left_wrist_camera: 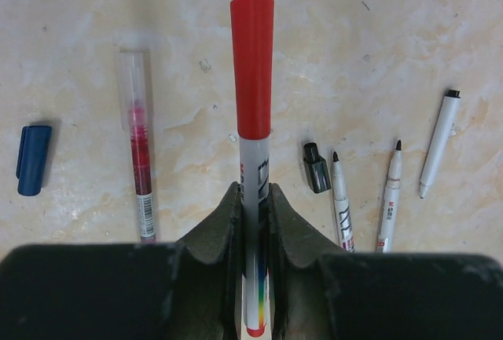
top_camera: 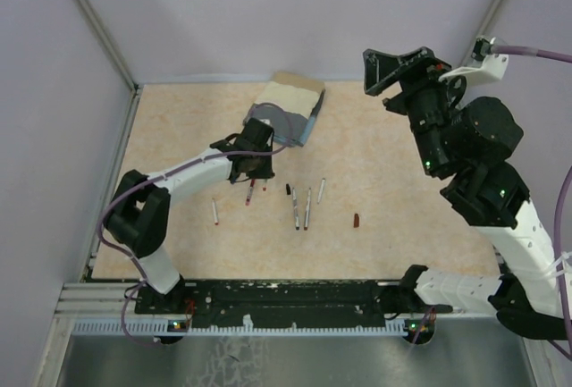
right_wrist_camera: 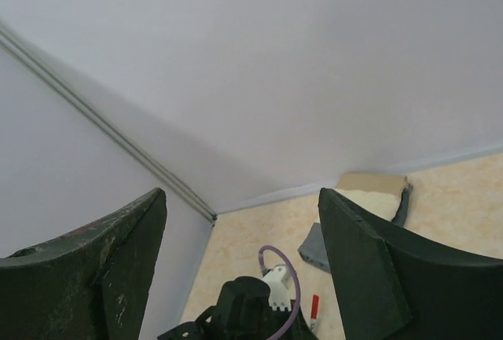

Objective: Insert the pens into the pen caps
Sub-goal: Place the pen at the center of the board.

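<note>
My left gripper point(left_wrist_camera: 253, 192) is shut on a white-barrelled pen point(left_wrist_camera: 253, 169) that wears a red cap point(left_wrist_camera: 252, 65) and points away over the table. In the top view this gripper point(top_camera: 255, 171) hangs low over the left middle of the table. Below it lie a blue cap point(left_wrist_camera: 33, 159), a red pen under a clear cap point(left_wrist_camera: 139, 148), a black cap point(left_wrist_camera: 316, 167), two uncapped black-tipped pens point(left_wrist_camera: 339, 199) point(left_wrist_camera: 391, 191) and a white pen point(left_wrist_camera: 437, 144). A dark red cap point(top_camera: 356, 220) lies alone to the right. My right gripper point(right_wrist_camera: 242, 195) is open and empty, raised high at the back right point(top_camera: 398, 65).
A folded grey-beige cloth point(top_camera: 290, 105) lies at the back of the table, just behind the left gripper. One more pen point(top_camera: 214, 211) lies at the left. Walls close in the table on the left, back and right.
</note>
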You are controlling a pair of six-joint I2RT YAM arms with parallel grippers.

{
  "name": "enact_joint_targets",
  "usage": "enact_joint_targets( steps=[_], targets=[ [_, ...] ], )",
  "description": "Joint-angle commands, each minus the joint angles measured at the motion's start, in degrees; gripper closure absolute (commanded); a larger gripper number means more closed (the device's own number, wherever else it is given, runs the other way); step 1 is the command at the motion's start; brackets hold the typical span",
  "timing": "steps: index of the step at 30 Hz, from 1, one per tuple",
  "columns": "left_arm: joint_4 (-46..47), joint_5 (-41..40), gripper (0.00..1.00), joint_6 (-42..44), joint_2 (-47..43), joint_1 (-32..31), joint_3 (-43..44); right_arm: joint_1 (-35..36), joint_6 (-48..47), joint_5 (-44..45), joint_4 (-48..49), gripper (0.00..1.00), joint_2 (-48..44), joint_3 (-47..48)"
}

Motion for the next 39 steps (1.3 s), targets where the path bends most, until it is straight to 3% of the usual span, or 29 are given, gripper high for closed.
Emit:
enact_joint_targets(
  steps=[1, 16, 29, 39],
  targets=[
    [0.83, 1.44, 1.00, 0.05, 2.16, 0.36, 0.67, -0.09, -2.69, -3.02, 1.94, 0.22, 0.27, 1.83],
    [0.79, 2.33, 1.00, -0.68, 6.13, 1.26, 0.60, -0.07, -8.20, -1.57, 5.35, 0.21, 0.78, 0.02],
    [-0.79, -1.03, 0.95, -0.65, 8.84, 1.40, 2.30, -0.46, 1.52, 3.44, -15.03, 0.20, -2.50, -16.74],
    [-0.99, -2.06, 0.85, -1.30, 10.71, 1.38, 1.80, -1.68, 6.98, -2.30, -17.73, 0.20, -5.77, -25.41]
  ],
)
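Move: Nearly straight below the left hand, some 9 cm down and 1 cm to its left, is the bare patch where the held red-capped pen is to go. It lies between the pink pen, about 6 cm left and 2 cm farther out, and the black cap, about 6 cm right and level; the blue cap is roughly 10 cm left and 4 cm ahead. From the empty right hand the patch is about 27 cm left, 9 cm ahead and 57 cm down. Sinking about 5.5 cm in two short steps towards the bare patch, the left hand keeps its pinch on the red-capped pen, drifts a centimetre left and tips its fingers slightly more downward. High on the other side, the open, empty right hand first hovers, then drops some 23 cm while tipping its fingers down and rolling its left side lower, touching nothing. ##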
